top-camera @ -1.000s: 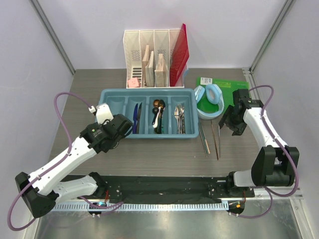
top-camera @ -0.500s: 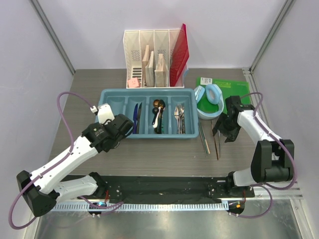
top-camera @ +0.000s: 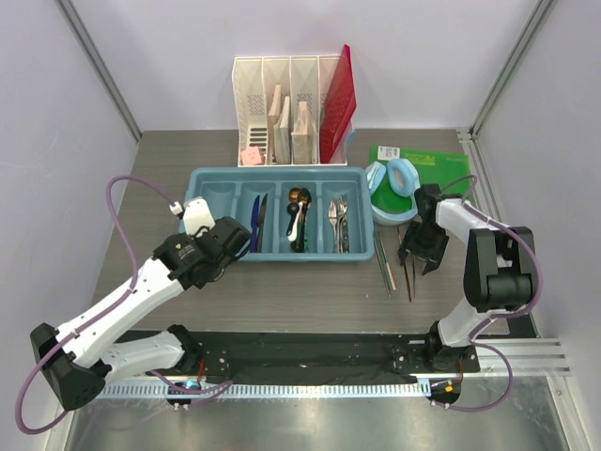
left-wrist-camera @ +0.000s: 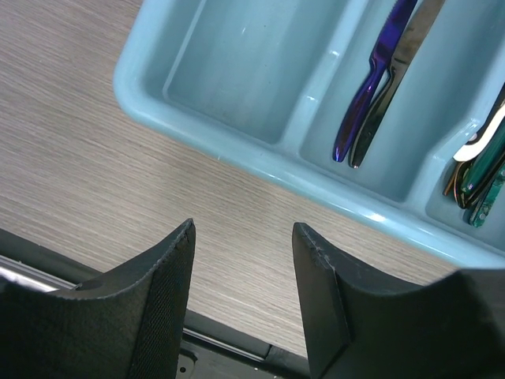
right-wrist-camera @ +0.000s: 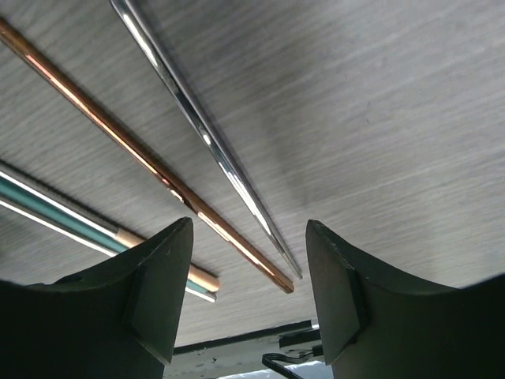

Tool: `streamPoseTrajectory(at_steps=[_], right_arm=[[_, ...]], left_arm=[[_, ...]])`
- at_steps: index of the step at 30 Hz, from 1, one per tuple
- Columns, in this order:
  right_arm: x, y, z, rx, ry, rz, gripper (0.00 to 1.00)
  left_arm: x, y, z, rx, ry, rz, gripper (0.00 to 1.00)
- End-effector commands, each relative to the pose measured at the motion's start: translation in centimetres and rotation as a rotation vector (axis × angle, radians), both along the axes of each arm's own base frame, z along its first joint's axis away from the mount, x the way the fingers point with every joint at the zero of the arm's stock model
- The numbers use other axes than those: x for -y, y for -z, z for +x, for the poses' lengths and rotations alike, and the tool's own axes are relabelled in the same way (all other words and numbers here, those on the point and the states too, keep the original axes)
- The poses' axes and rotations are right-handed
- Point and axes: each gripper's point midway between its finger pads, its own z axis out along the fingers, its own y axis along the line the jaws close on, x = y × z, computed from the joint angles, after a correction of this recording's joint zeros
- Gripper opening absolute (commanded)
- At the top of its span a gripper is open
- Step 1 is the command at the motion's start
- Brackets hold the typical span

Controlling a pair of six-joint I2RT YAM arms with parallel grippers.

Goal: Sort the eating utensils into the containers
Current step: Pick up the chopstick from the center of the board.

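The light blue tray (top-camera: 278, 175) has four long containers: the leftmost empty, then blue and dark knives (top-camera: 257, 222), spoons (top-camera: 298, 218) and silver forks (top-camera: 339, 224). Several chopsticks lie on the table right of the tray: a teal-and-silver pair (top-camera: 384, 260) and a thin copper-and-silver pair (top-camera: 407, 266). My right gripper (top-camera: 419, 256) hangs open low over the copper-and-silver pair; its wrist view shows a copper chopstick (right-wrist-camera: 142, 154) and a silver one (right-wrist-camera: 197, 118) ending between the jaws (right-wrist-camera: 248, 237). My left gripper (top-camera: 233, 242) is open and empty (left-wrist-camera: 243, 237) over the table beside the tray's near left corner (left-wrist-camera: 260, 162).
A white slotted file organizer (top-camera: 291, 113) with a red folder (top-camera: 336, 103) stands behind the tray. Light blue headphones (top-camera: 394, 188) and a green pad (top-camera: 427, 164) lie at the back right. A black rail (top-camera: 300, 352) runs along the near edge.
My right gripper has swung left and nearer, from beside the headphones down over the copper and silver chopsticks. The left arm has barely moved.
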Motion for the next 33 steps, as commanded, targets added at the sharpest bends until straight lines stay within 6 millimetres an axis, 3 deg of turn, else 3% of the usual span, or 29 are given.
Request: streamPoseTrajectory(at_steps=[1, 6, 11, 14, 15, 17, 21, 27, 33], right_arm=[[0.3, -0.3, 2.3, 0.047, -0.020, -0.021, 0.62], [0.2, 0.2, 2.4, 0.030, -0.032, -0.029, 0.61], [0.0, 2.4, 0.9, -0.068, -0.026, -0.020, 0.56], [-0.5, 3.0, 0.2, -0.090, -0.022, 0.005, 0.46], [-0.6, 3.1, 0.1, -0.092, -0.019, 0.015, 0.33], [-0.8, 3.2, -0.3, -0.098, -0.013, 0.025, 0.27], [-1.0, 3.2, -0.5, -0.093, -0.007, 0.033, 0.01], [-1.1, 3.5, -2.5, -0.124, -0.005, 0.041, 0.01], [-1.2, -0.4, -3.1, -0.046, -0.006, 0.035, 0.01]], left_arm=[[-0.3, -0.1, 0.0, 0.026, -0.022, -0.023, 0.53], [-0.3, 0.0, 0.0, 0.020, -0.024, -0.019, 0.52], [-0.3, 0.2, -0.2, 0.015, -0.022, -0.014, 0.52], [-0.5, 0.1, -0.2, 0.020, -0.024, -0.008, 0.52], [-0.6, -0.1, -0.2, 0.023, -0.025, -0.011, 0.52], [-0.4, -0.2, 0.0, 0.030, -0.014, -0.011, 0.52], [-0.3, -1.0, 0.3, 0.061, -0.003, -0.021, 0.53], [-0.2, -1.1, 0.6, 0.072, 0.001, -0.019, 0.53], [0.2, -1.4, 1.2, 0.071, 0.014, -0.003, 0.54]])
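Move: The silver chopstick lies just under the right hand, its middle about 2 cm below, less than 1 cm to the left and 1 cm back; the copper one runs beside it, some 2 cm left, level fore and aft. The teal-and-gold pair lies about 7 cm left, also level, with the blue headphones 19 cm ahead and 3 cm left. From the left hand the silver chopstick is roughly 49 cm right, 2 cm ahead, 17 cm below. With its fingers pointing down, the right hand slides about 1.5 cm forward while settling 1 cm towards the table, then shifts 1.5 cm left so that the copper and silver chopsticks come between its fingers. The fingers close almost fully and pinch both together side by side, then the hand begins drawing back a good 1 cm with the grip kept, rising hardly at all. ##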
